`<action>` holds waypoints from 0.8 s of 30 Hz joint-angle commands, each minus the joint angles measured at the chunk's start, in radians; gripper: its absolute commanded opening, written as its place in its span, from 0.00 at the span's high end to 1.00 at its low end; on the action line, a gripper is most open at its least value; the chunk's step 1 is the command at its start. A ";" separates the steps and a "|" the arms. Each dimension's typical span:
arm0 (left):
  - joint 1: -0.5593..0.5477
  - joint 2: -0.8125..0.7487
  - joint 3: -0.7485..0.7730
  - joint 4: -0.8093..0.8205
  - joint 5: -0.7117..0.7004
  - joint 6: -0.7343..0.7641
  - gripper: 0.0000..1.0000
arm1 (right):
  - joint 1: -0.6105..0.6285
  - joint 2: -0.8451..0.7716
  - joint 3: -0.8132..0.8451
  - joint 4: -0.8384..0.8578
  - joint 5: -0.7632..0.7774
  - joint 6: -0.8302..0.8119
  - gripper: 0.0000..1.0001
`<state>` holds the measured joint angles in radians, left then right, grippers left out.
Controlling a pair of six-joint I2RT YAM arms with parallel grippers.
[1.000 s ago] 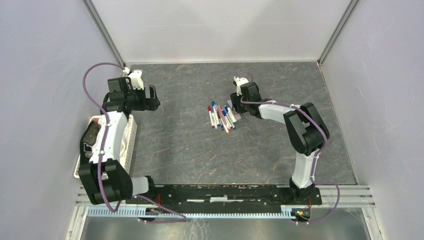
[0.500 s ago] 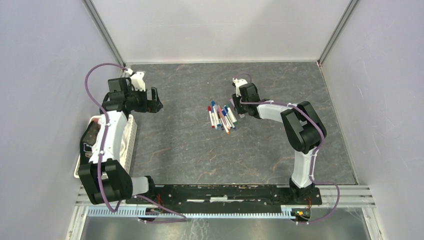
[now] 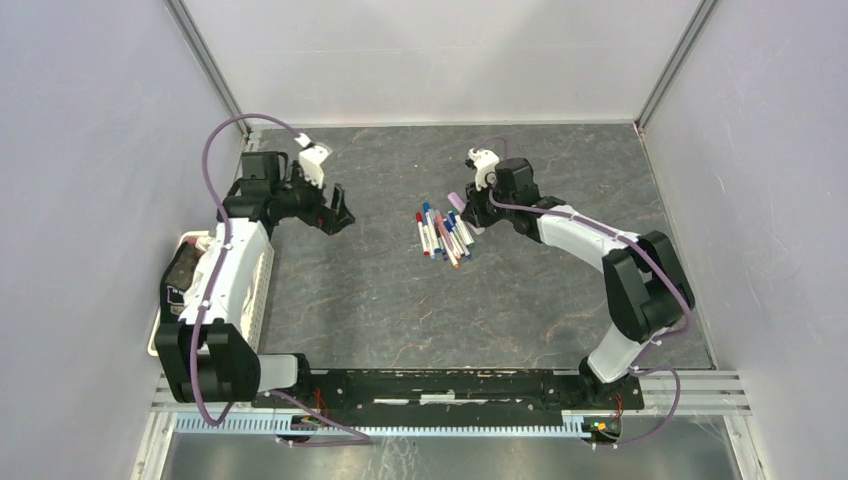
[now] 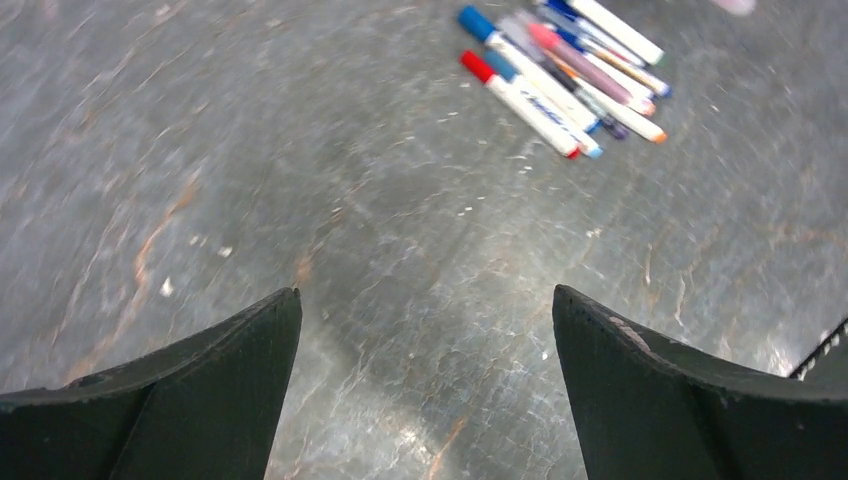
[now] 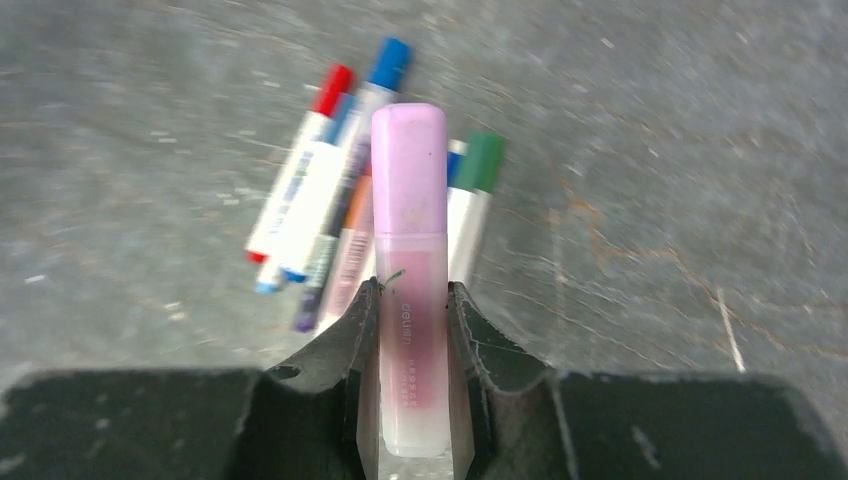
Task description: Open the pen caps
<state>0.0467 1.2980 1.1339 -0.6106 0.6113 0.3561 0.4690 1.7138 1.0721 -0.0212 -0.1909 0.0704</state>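
Several thin pens (image 3: pixel 443 232) lie bunched mid-table, white barrels with red, blue and green pen caps; they also show as pens (image 4: pixel 560 75) at the top of the left wrist view. My right gripper (image 5: pixel 413 290) is shut on the barrel of the thick pink pen (image 5: pixel 410 200), whose pink cap (image 5: pixel 408 160) sticks out forward over the pile. From above, the right gripper (image 3: pixel 474 207) is at the pile's far right edge. My left gripper (image 3: pixel 340 213) hangs open and empty left of the pile, and the left wrist view shows the left gripper (image 4: pixel 425 293) over bare table.
A white basket (image 3: pixel 262 270) with a dark object inside stands at the left wall beside the left arm. Grey walls close in the table on three sides. A metal rail (image 3: pixel 450 385) carries both arm bases at the near edge.
The right gripper's jaws have closed on the pink pen. The left arm has swung right, towards the pens, its jaws staying wide.
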 commanded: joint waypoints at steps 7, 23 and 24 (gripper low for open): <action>-0.232 -0.093 0.027 -0.081 0.095 0.560 0.00 | 0.016 -0.105 -0.007 0.052 -0.655 0.151 1.00; -0.578 -0.272 -0.180 -0.074 -0.100 1.174 0.02 | 0.188 -0.037 0.025 0.176 -0.835 0.344 1.00; -0.585 -0.275 -0.189 -0.075 -0.108 1.188 0.03 | 0.192 -0.039 0.027 0.181 -0.838 0.350 1.00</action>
<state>-0.5087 1.0439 0.9878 -0.7105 0.5613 1.3613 0.6479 1.6714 1.0504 0.1032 -0.9703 0.3782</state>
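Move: My right hand already grips the pink highlighter by its body, cap outward. My open left gripper, where I take it, is about 30 cm to the left, 5 cm back and 11 cm higher. From my left hand the highlighter is about 30 cm right, 4 cm ahead and 11 cm down. On the table, the marker pile is some 5 cm left of my right hand, 1 cm back and 8 cm below. The red marker is 9 cm left, 1 cm back and equally low. I bring both hands together nearer my base. My right hand keeps its grip and carries the highlighter back about 16 cm, left 12 and up, swinging its fingers counter-clockwise to point left, almost level, cap towards my left gripper. My left hand, fingers wide open, goes right and back to meet it, rolling clockwise nearly 80 degrees and rising slightly before sinking again. ##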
